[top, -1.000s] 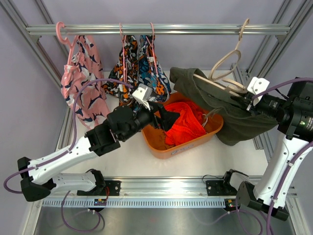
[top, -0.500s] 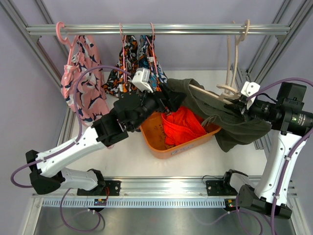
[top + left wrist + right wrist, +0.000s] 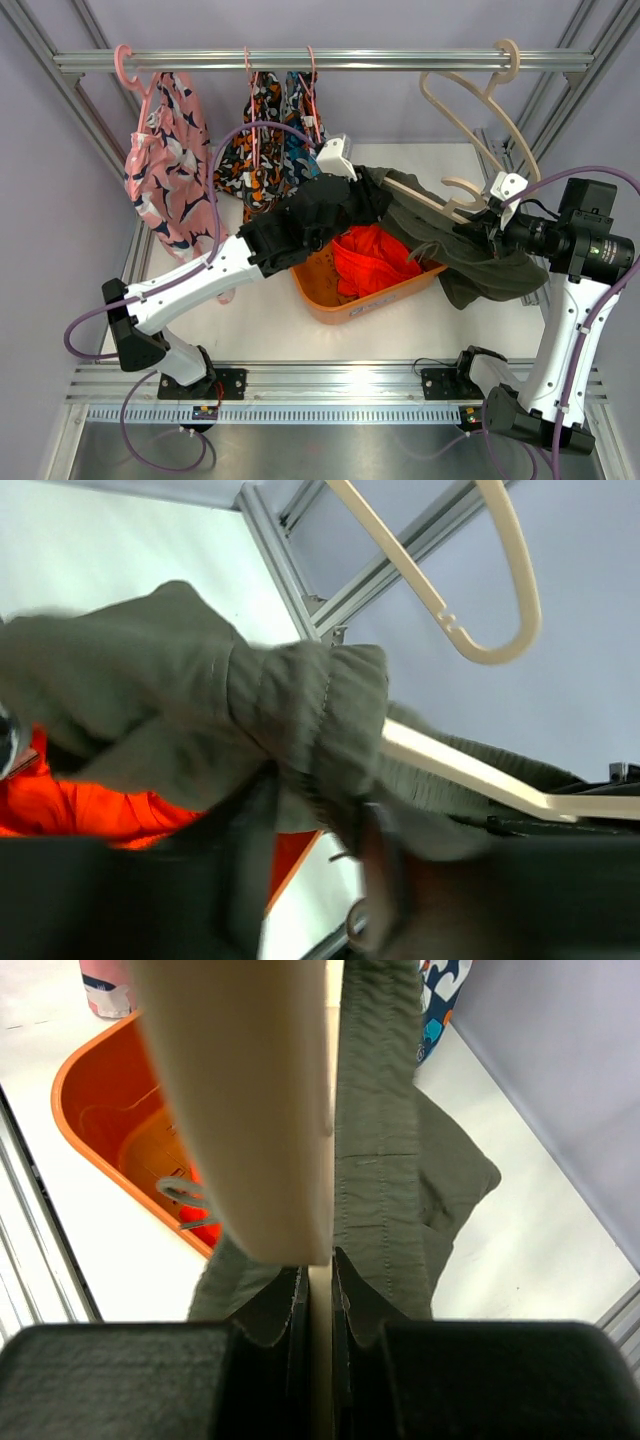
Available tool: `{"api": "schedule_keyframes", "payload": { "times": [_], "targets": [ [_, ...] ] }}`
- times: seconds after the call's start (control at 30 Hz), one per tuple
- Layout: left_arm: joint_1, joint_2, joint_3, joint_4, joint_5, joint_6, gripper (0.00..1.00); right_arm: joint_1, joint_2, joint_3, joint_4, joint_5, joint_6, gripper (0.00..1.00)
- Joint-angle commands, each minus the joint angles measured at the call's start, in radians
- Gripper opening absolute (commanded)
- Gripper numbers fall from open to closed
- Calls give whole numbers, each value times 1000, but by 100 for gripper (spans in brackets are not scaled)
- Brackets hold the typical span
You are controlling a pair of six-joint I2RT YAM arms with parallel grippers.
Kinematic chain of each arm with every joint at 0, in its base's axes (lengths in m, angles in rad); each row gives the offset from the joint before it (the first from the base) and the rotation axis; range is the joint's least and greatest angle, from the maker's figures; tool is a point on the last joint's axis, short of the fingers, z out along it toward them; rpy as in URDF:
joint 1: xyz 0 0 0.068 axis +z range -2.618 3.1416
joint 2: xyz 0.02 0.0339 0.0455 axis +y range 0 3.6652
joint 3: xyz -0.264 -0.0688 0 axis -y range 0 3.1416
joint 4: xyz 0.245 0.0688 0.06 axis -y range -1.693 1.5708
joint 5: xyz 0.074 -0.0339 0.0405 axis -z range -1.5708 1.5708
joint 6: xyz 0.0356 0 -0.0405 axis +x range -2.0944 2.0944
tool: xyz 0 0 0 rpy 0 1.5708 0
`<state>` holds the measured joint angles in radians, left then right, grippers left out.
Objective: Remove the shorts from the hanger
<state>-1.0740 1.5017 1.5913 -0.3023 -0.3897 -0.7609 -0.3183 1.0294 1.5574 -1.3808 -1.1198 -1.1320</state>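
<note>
The dark olive shorts hang over the bar of a beige hanger above the table's right half. My right gripper is shut on that bar, with olive cloth beside it and its fingers close on either side. My left gripper is at the shorts' left end. In the left wrist view its blurred jaws stand apart, astride the bunched waistband. The hanger bar runs off to the right. Plain orange-red shorts lie in an orange basin.
A rail crosses the back. On it hang pink printed shorts, two busy-print shorts on pink hangers, and an empty beige hanger. Metal frame posts stand at both sides.
My left arm has risen from over the basin, up and to the right, onto the olive shorts' left end. The empty beige hanger has swung. The right arm has shifted slightly.
</note>
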Motion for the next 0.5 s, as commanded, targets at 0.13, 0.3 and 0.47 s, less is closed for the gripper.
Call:
{"api": "schedule_keyframes", "payload": {
  "times": [0.13,0.3,0.47],
  "targets": [
    [6,-32,56,-70,-210,83,2,8,-17,7,-145,-35,-34,0],
    [49,-95,70,-98,-313,176,0,8,-20,-20,-247,44,-207,0],
    [202,-168,41,-175,-289,184,0,8,-35,-71,-258,72,-253,0]
  ]
}}
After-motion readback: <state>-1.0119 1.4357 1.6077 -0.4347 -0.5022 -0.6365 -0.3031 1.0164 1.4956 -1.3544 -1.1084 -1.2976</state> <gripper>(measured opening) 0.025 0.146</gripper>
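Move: The left hand's half-open fingers already straddle the left end of the olive shorts, a centimetre or two ahead of its hand point. The held hanger's middle lies about 10 cm right and 4 cm back, level. The patterned shorts hang some 14 cm left and 10 cm farther out; the orange basket sits about 3 cm right, 2 cm ahead and 30 cm below. From the right hand, the olive shorts' end is roughly 20 cm left and 8 cm ahead. Pinching the end of the olive shorts, the left fingers shut fully while the hand sinks about 1 cm. It then drags the cloth some 6 cm left and slightly forward, towards the patterned shorts, rising again and rolling its left side up about 10 degrees. The right hand keeps its grip on the hanger, nearly in place, dipping about 1 cm and tipping a little. ##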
